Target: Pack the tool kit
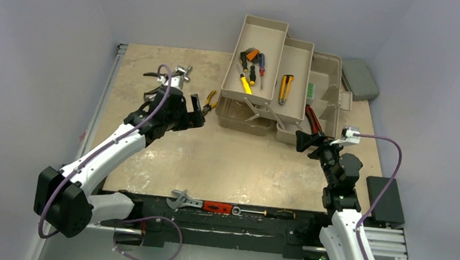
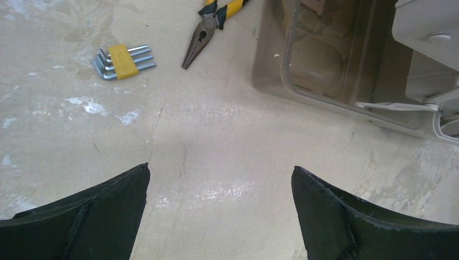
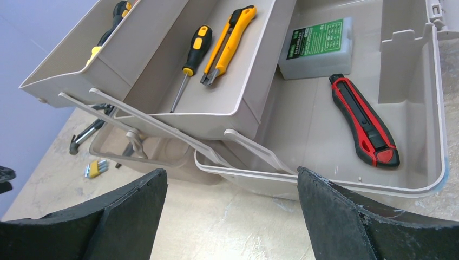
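Observation:
The beige toolbox (image 1: 329, 76) stands open at the back right, its fold-out trays (image 1: 263, 38) spread to the left. The trays hold screwdrivers (image 1: 253, 65) and a yellow utility knife (image 3: 228, 43). A red utility knife (image 3: 364, 120) and a green-labelled box (image 3: 316, 47) lie in the base. Yellow-handled pliers (image 2: 208, 30) and a yellow hex key set (image 2: 123, 60) lie on the table left of the smoky lid (image 2: 325, 54). My left gripper (image 2: 221, 172) hovers open over bare table near them. My right gripper (image 3: 231, 176) is open and empty at the toolbox's front rim (image 3: 325, 181).
A small grey case (image 1: 359, 79) lies behind the toolbox at the right. A red-handled wrench (image 1: 184, 200) and a screwdriver rest on the black front rail. A metal cross-shaped piece (image 1: 182, 71) sits at the back left, beyond the left arm.

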Controlling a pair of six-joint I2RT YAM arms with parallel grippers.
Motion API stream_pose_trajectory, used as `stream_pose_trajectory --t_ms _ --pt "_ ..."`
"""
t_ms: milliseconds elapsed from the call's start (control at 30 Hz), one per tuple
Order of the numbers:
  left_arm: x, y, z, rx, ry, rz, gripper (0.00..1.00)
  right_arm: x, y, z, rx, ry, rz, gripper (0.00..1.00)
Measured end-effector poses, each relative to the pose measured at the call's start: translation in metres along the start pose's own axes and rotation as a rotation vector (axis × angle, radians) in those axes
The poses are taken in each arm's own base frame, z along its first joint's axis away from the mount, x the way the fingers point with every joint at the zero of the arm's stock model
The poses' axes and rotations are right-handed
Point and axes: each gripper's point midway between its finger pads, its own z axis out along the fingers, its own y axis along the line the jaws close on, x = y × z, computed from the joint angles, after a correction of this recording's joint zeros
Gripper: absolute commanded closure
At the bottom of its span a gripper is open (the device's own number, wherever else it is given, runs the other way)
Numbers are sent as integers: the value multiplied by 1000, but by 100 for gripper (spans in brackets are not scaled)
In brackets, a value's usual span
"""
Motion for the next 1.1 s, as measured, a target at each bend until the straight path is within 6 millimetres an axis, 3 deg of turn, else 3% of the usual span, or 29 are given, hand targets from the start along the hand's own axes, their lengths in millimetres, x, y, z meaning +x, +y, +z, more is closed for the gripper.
stream_pose_trajectory --t_ms 200,433,567,767,900,1000,1100 --pt "14 -18 33 66 131 2 7 0 0 0 0 0 0 12" --pt "17 -59 72 269 246 -56 11 0 0 0 0 0 0 12" --pt "14 -67 92 286 271 -71 20 0 0 0 0 0 0 12" --pt "11 -67 120 274 286 -85 60 0 0 0 0 0 0 12" --pt "17 -66 126 272 300 -94 76 0 0 0 0 0 0 12" --pt "15 -64 124 272 276 -85 96 0 0 0 0 -1 0 12" --pt "12 -64 119 267 230 -64 100 -2 1 -2 -2 -8 -2 12"
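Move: The left hand, empty and open, goes for the left rim of the tool box's open brown lid near its near corner, about 8 cm ahead, 9 cm to the right and 6 cm below. The needle-nose pliers lie about 13 cm ahead and 4 cm right, the hex keys about 6 cm ahead and 5 cm left, both some 15 cm below. From the idle right hand that rim spot is roughly 9 cm ahead, 29 cm left and 8 cm lower. The left fingers close around the lid's left rim near its near corner and pinch it. To get there the hand swings right and forward, about 12 cm on the diagonal, while sinking some 6 cm, tipping down, rolling left side down and turning clockwise about 15 degrees. It then halts as the fingers shut from wide open, rising slightly at the end. ##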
